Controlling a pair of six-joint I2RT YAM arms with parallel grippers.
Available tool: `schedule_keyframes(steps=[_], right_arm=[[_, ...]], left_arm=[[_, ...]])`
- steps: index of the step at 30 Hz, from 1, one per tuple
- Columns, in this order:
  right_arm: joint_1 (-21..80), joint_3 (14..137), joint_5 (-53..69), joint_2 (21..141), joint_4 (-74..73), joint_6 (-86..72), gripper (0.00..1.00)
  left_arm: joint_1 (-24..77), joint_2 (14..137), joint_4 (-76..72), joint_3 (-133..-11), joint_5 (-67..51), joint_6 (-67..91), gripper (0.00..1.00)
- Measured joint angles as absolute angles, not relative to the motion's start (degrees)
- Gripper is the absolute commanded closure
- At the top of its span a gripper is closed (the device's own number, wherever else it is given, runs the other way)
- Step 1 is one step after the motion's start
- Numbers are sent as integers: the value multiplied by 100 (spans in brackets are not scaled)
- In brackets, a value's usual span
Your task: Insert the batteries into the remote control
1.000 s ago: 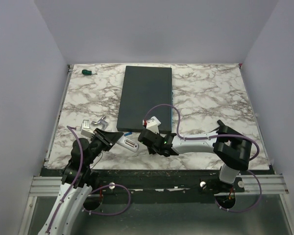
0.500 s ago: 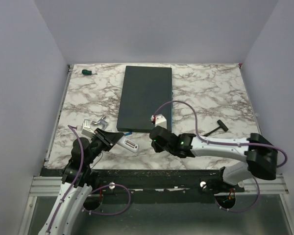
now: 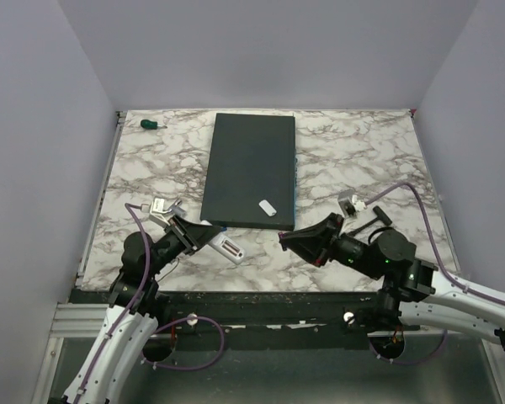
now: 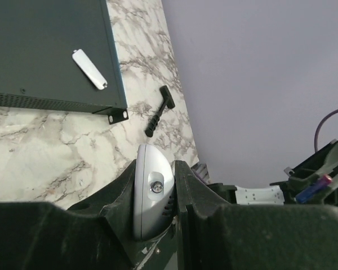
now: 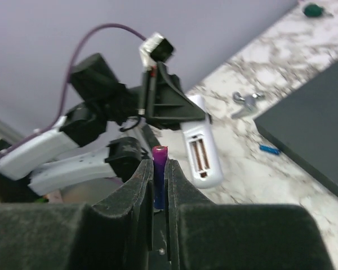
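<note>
My left gripper (image 3: 204, 236) is shut on the white remote control (image 3: 225, 247), holding it by one end well above the table's near left. In the right wrist view the remote control (image 5: 201, 144) shows its open battery bay (image 5: 200, 154), facing my right gripper. That right gripper (image 5: 159, 175) is shut on a purple-blue battery (image 5: 159, 166), which stands upright between the fingers. In the top view the right gripper (image 3: 288, 241) hangs a short way right of the remote, apart from it. A blue battery (image 5: 268, 149) lies on the marble beside the slab.
A large dark grey slab (image 3: 251, 171) lies mid-table with a small white cover piece (image 3: 267, 208) on its near corner. A black T-shaped tool (image 3: 374, 211) lies to the right. A green-handled screwdriver (image 3: 154, 124) sits at the far left. A silver metal part (image 5: 245, 101) lies behind the remote.
The right arm has drawn back to the right from the slab's near edge, carrying the battery, and now points at the remote. The left gripper has shifted slightly with the remote.
</note>
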State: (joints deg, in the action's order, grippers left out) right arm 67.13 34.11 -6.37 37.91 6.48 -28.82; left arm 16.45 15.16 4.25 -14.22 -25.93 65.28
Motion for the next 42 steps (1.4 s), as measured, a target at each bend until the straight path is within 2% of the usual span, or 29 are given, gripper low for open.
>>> schedule_keyframes(steps=[8,23,42], right_arm=[[6713,3249,528,3035,1258,-2427,99],[6713,2985,1730,2783,1498,-1715,99],[6713,3135,1846,3511,1337,-1424,99]], left_arm=[[1645,1608,-64,-1446,-3026,6442,100],[1645,1531,-1061,-1393,-3459,6493,100],[1645,1284,-2613,-976,-3828,6554,100]])
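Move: The remote's open battery compartment lies about 15 cm to the left of the right hand, which holds the purple battery, some 3 cm ahead and 10 cm below. From the right hand the white cover on the dark box is 22 cm ahead, 3 cm left and 23 cm down; the blue battery lies 18 cm ahead, 21 cm left, 28 cm down. The purple battery is some 23 cm right of the left hand, 6 cm back and 9 cm up. The remote, still gripped by the left hand, is raised about 7 cm and brought 4 cm back, its fingers tilting up steadily and swinging a little clockwise. The purple battery stays pinched as the right hand draws back some 8 cm and up, then sinks and edges left towards the remote; its wrist rolls and swings counter-clockwise until the fingers point nearly straight left. ##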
